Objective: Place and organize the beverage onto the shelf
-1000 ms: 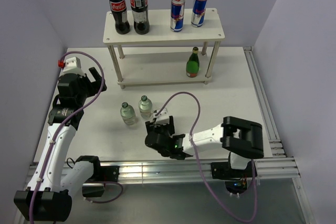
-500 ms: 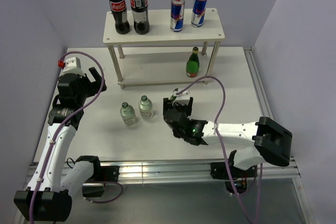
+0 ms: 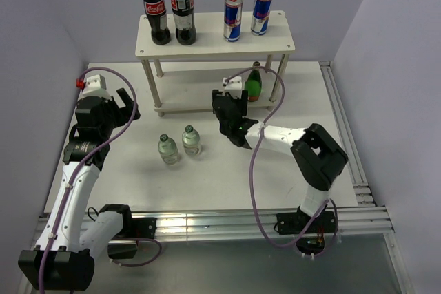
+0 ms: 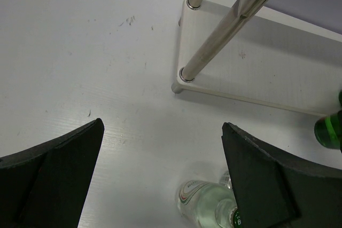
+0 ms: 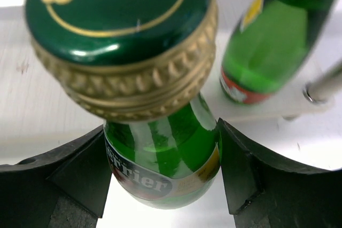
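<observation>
My right gripper (image 5: 163, 180) is shut on a small green glass bottle (image 5: 165, 169) with a gold-rimmed green cap. It holds the bottle upright just in front of the shelf's lower board (image 3: 200, 94). In the top view the right gripper (image 3: 231, 111) hides this bottle. A second green bottle (image 3: 253, 84) (image 5: 272, 36) stands on the lower board's right end. Two blue-and-silver cans (image 3: 233, 17) (image 3: 261, 12) stand on the shelf's top board (image 3: 207, 43). Two clear bottles (image 3: 167, 149) (image 3: 191, 140) stand on the table. My left gripper (image 4: 163, 174) (image 3: 122, 103) hangs open to their left, and one clear bottle (image 4: 208, 206) shows below it.
Two tall cola bottles (image 3: 156, 8) (image 3: 182, 5) stand at the left end of the top board. The shelf's metal legs (image 4: 230, 25) rise between the boards. A metal rail (image 3: 344, 135) runs along the table's right edge. Purple walls close in the back and sides.
My right arm has swung from the table's near middle out to the shelf front, carrying the green bottle. The left arm and the other drinks have not moved.
</observation>
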Robot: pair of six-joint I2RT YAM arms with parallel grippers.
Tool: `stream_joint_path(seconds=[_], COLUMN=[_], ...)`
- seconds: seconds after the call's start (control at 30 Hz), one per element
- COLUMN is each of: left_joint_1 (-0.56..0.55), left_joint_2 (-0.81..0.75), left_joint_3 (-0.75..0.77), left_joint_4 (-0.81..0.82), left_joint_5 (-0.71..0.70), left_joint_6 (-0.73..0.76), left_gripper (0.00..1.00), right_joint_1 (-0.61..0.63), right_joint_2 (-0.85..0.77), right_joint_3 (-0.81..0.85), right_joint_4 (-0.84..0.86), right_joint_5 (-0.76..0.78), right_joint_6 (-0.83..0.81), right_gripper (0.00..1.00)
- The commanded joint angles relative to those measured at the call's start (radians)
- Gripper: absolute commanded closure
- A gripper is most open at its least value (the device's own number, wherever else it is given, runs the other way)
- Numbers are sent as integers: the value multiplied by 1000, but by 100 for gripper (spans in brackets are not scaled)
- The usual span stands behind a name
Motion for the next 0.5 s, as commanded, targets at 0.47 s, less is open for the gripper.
stream_joint_path(seconds=[0.47], left_joint_1=[3], left_joint_2=[-12], left_joint_3=[15], left_joint_4=[19], left_joint_5=[25], left_joint_6=[19], left_gripper=[1], right_joint_1=[-179], right_joint_2=[175], right_joint_3=[276], right_joint_4=[106], right_joint_5=[-78], right_joint_6=[-27], right_gripper=[100])
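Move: The right hand holds the green bottle. The free spot on the lower shelf, left of the green bottle already standing there, is about 11 cm ahead of it, 3 cm right and 6 cm lower. The standing bottle is about 10 cm ahead and 8 cm right, and the front right post 9 cm ahead and 14 cm right. From the left hand the spot lies some 16 cm ahead and 34 cm right. The right hand carries the gripped bottle about 7 cm forward over the lower shelf, easing rightward towards the standing bottle. ##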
